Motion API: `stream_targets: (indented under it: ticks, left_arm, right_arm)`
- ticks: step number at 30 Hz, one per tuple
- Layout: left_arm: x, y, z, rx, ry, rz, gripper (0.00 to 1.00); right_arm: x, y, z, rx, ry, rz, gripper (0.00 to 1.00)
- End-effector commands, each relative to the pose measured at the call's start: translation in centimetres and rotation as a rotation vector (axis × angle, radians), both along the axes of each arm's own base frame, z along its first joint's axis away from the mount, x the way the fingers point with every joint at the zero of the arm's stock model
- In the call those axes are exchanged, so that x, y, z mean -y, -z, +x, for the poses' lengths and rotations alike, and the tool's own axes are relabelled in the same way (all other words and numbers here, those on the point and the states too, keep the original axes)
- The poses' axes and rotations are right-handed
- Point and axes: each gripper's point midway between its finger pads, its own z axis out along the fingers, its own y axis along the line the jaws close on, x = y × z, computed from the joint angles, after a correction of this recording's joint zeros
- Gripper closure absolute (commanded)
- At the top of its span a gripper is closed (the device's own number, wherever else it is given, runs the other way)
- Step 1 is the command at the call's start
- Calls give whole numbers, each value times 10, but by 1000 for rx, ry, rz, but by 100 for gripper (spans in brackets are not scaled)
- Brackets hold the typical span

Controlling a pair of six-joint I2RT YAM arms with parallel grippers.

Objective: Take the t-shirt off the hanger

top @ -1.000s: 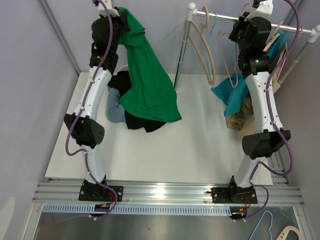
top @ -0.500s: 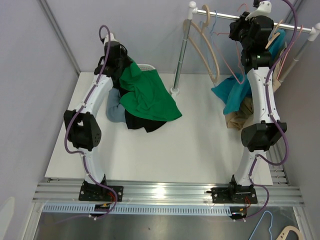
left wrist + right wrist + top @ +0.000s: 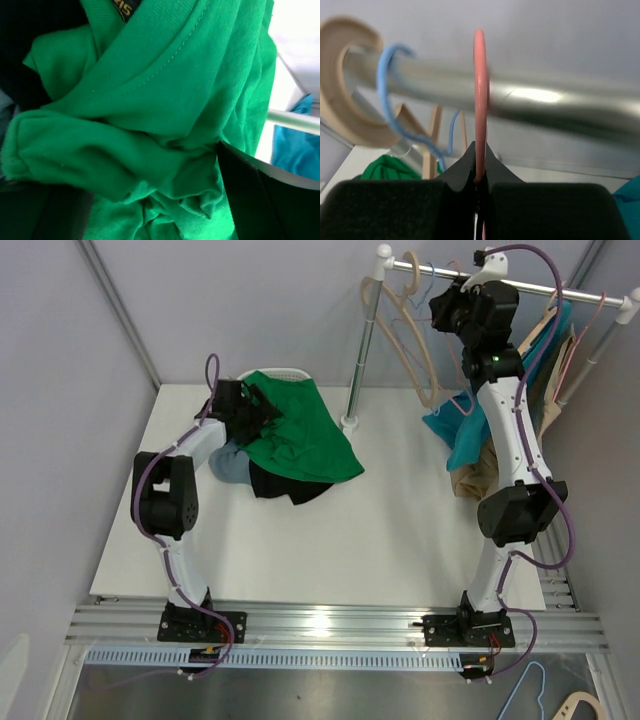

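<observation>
The green t-shirt [image 3: 300, 435] lies crumpled on a pile of clothes at the table's back left, off any hanger. It fills the left wrist view [image 3: 150, 100]. My left gripper [image 3: 248, 405] is low over its back edge. Its jaws [image 3: 155, 200] stand wide apart with bunched green cloth between them. My right gripper [image 3: 452, 302] is up at the metal rail [image 3: 560, 288]. It is shut [image 3: 480, 182] on the hook of a bare pink wire hanger [image 3: 479, 100], which crosses the rail [image 3: 545, 100].
Under the green shirt lie a dark garment [image 3: 285, 485] and a light blue one [image 3: 230, 468]. Wooden hangers [image 3: 415, 330] and a blue wire hanger [image 3: 390, 85] hang on the rail. A teal shirt [image 3: 470, 435] and a tan garment [image 3: 480, 475] hang at right. The rack post [image 3: 362, 350] stands mid-back.
My left gripper has dropped from high up down to the pile, and the green t-shirt has collapsed onto it. My right gripper has moved up and left along the rail.
</observation>
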Motion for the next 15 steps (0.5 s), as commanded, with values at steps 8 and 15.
stream_targets:
  ticks: [8,15]
  left_arm:
    - [-16,-98,-9,240,-31,91,1]
    - [-10,-194,-31,440,-31,183,0]
  right_arm:
    - [-13,-25,-25,66,5,-20,74]
    - [19,-44,-41,74,135,-32,43]
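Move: From the open left hand the teal t-shirt hangs some 47 cm right, 2 cm ahead and 14 cm up; the green t-shirt lies 6 cm right, 3 cm back and 5 cm down. The right hand holds the pink hanger just under the rail, about 3 cm ahead and 4 cm up. The blue hanger's hook sits 5 cm left of that hand, 3 cm ahead, 4 cm up; the teal t-shirt hangs 12 cm right, 3 cm back, 20 cm down. Open left hand rises about 13 cm off the green t-shirt; right nudges the pink hanger left, then opens. ##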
